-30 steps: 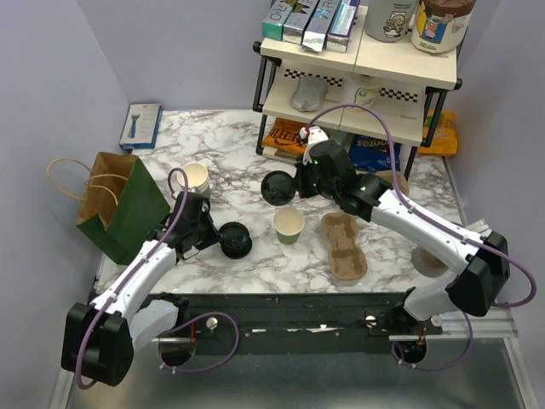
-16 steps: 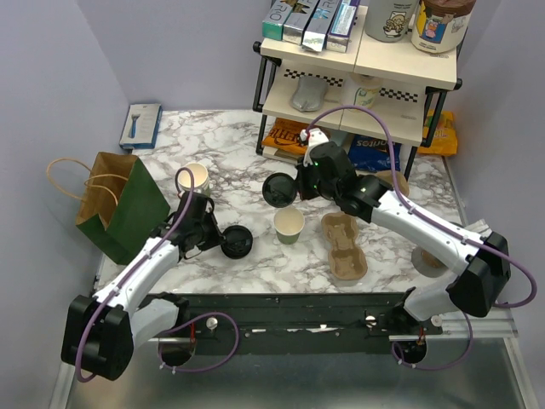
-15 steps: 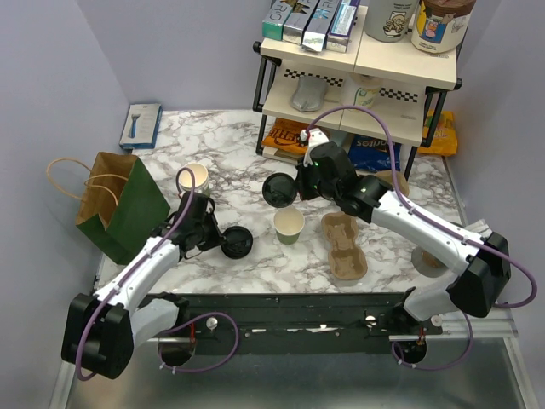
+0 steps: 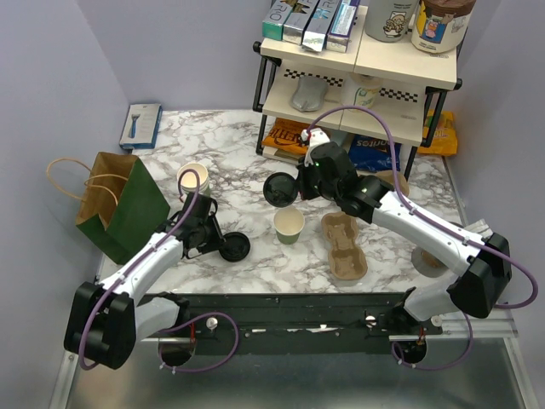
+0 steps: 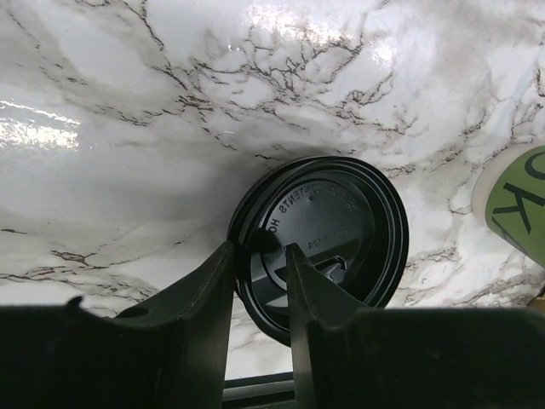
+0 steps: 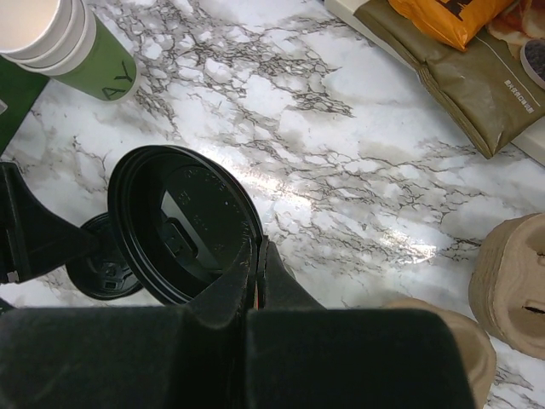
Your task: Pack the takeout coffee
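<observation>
The takeout coffee cup, dark green with a cream rim, stands open on the marble between the arms; its green side shows at the right edge of the left wrist view. One black lid lies flat on the table. My left gripper is open, its jaws straddling that lid's near rim with a gap. A second black lid hangs tilted above the table, its rim pinched in my shut right gripper, behind and left of the cup.
A green paper bag lies at the left. A stack of green cups stands behind the left arm. Brown pulp carriers lie right of the cup. A shelf rack and snack packets fill the back.
My left jaws have parted from the flat lid's rim, leaving it lying on the table. The right gripper has kept its lid aloft, shifting only slightly.
</observation>
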Controlling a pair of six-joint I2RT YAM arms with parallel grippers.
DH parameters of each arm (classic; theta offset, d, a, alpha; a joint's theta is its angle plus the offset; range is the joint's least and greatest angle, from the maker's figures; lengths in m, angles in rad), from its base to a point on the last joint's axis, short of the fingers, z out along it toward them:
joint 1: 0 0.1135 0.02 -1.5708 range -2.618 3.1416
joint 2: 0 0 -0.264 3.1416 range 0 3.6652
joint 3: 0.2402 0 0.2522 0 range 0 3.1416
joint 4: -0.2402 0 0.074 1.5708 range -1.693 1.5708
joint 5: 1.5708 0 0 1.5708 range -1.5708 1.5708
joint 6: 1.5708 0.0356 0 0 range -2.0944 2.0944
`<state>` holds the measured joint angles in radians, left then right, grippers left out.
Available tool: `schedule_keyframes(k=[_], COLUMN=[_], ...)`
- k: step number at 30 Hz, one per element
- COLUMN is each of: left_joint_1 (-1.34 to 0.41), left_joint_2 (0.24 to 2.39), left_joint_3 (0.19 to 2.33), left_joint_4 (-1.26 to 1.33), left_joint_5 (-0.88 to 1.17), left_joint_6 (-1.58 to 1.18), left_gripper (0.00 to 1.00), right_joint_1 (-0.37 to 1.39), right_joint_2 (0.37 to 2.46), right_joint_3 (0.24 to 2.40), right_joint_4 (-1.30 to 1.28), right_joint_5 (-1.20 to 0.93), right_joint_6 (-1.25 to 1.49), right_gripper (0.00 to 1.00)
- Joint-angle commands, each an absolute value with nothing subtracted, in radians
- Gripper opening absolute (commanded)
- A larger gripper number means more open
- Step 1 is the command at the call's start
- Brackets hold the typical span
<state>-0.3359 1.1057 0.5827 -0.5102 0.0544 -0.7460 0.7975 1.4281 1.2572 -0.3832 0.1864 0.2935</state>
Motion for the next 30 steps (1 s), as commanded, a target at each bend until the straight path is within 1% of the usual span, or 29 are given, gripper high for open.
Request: schedule_keyframes(k=[1,6,7,8,10,13,14,16,17,23,25,26,28,30], left_joint_1=[-0.342,-0.342,-0.342,-0.342,-0.344,-0.342,-0.344,-0.344,-0.344,-0.344,-0.345,-0.345,-0.356,-0.364], left_joint_2=[1.124,1.141,1.143,1.138,1.105,1.054,1.043,1.019,1.017,1.019,0.996,0.985,0.951,0.922], left_joint_3=[0.595,0.594,0.597,0.601,0.601,0.623,0.629,0.652,0.664,0.698,0.707,0.709,0.727,0.742], left_joint_4=[-0.499,-0.511,-0.520,-0.528,-0.526,-0.529,-0.531,-0.532,-0.541,-0.621,-0.623,-0.615,-0.632,-0.627], left_joint_5=[0.021,0.014,0.009,0.012,0.012,0.017,0.028,0.034,0.031,-0.029,-0.005,0.000,-0.002,0.000], left_joint_6=[-0.755,-0.767,-0.773,-0.776,-0.787,-0.787,-0.785,-0.785,-0.782,-0.781,-0.779,-0.778,-0.776,-0.762], left_gripper=[0.38,0.40,0.42,0.46,0.49,0.57,0.63,0.65,0.69,0.71,0.76,0.82,0.87,0.99], right_joint_1=[0.801,0.799,0.799,0.799,0.799,0.799,0.799,0.799,0.799,0.799,0.799,0.799,0.799,0.799], right_joint_2=[1.411,1.407,1.405,1.405,1.405,1.402,1.401,1.397,1.397,1.382,1.373,1.361,1.345,1.315], right_joint_3=[1.249,1.246,1.246,1.246,1.246,1.247,1.247,1.247,1.247,1.241,1.235,1.226,1.213,1.191], right_joint_4=[-0.371,-0.371,-0.370,-0.371,-0.368,-0.367,-0.367,-0.365,-0.367,-0.364,-0.364,-0.365,-0.367,-0.367], right_joint_5=[0.189,0.183,0.183,0.181,0.178,0.170,0.167,0.164,0.163,0.172,0.176,0.186,0.192,0.181], right_joint_6=[0.281,0.281,0.281,0.281,0.281,0.281,0.281,0.281,0.281,0.284,0.285,0.287,0.285,0.279], right_gripper=[0.01,0.01,0.01,0.01,0.01,0.01,0.01,0.01,0.01,0.01,0.01,0.01,0.01,0.01])
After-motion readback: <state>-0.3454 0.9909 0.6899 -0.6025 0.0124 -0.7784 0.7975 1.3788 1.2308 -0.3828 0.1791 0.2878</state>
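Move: The black lid on the table has its middle about 3 cm to the right of my left fingertips and roughly 1 cm below them, level fore and aft. The single green cup stands some 15 cm to the right of that lid and 3 cm farther out; the stacked cups are about 15 cm ahead and 7 cm left of my left hand. From my right hand, the table lid lies roughly 17 cm left, 9 cm back and 15 cm below. My left fingers, already part open at the lid's left rim, settle half a centimetre lower and spread, then I lift away from the lid about 5 cm, easing 1 to 2 cm forward as the fingertips tip slightly forward, fingers opening nearly wide. My right hand keeps its pinch on the rim of its own lid and drifts about 1 cm up, back and right late on. ##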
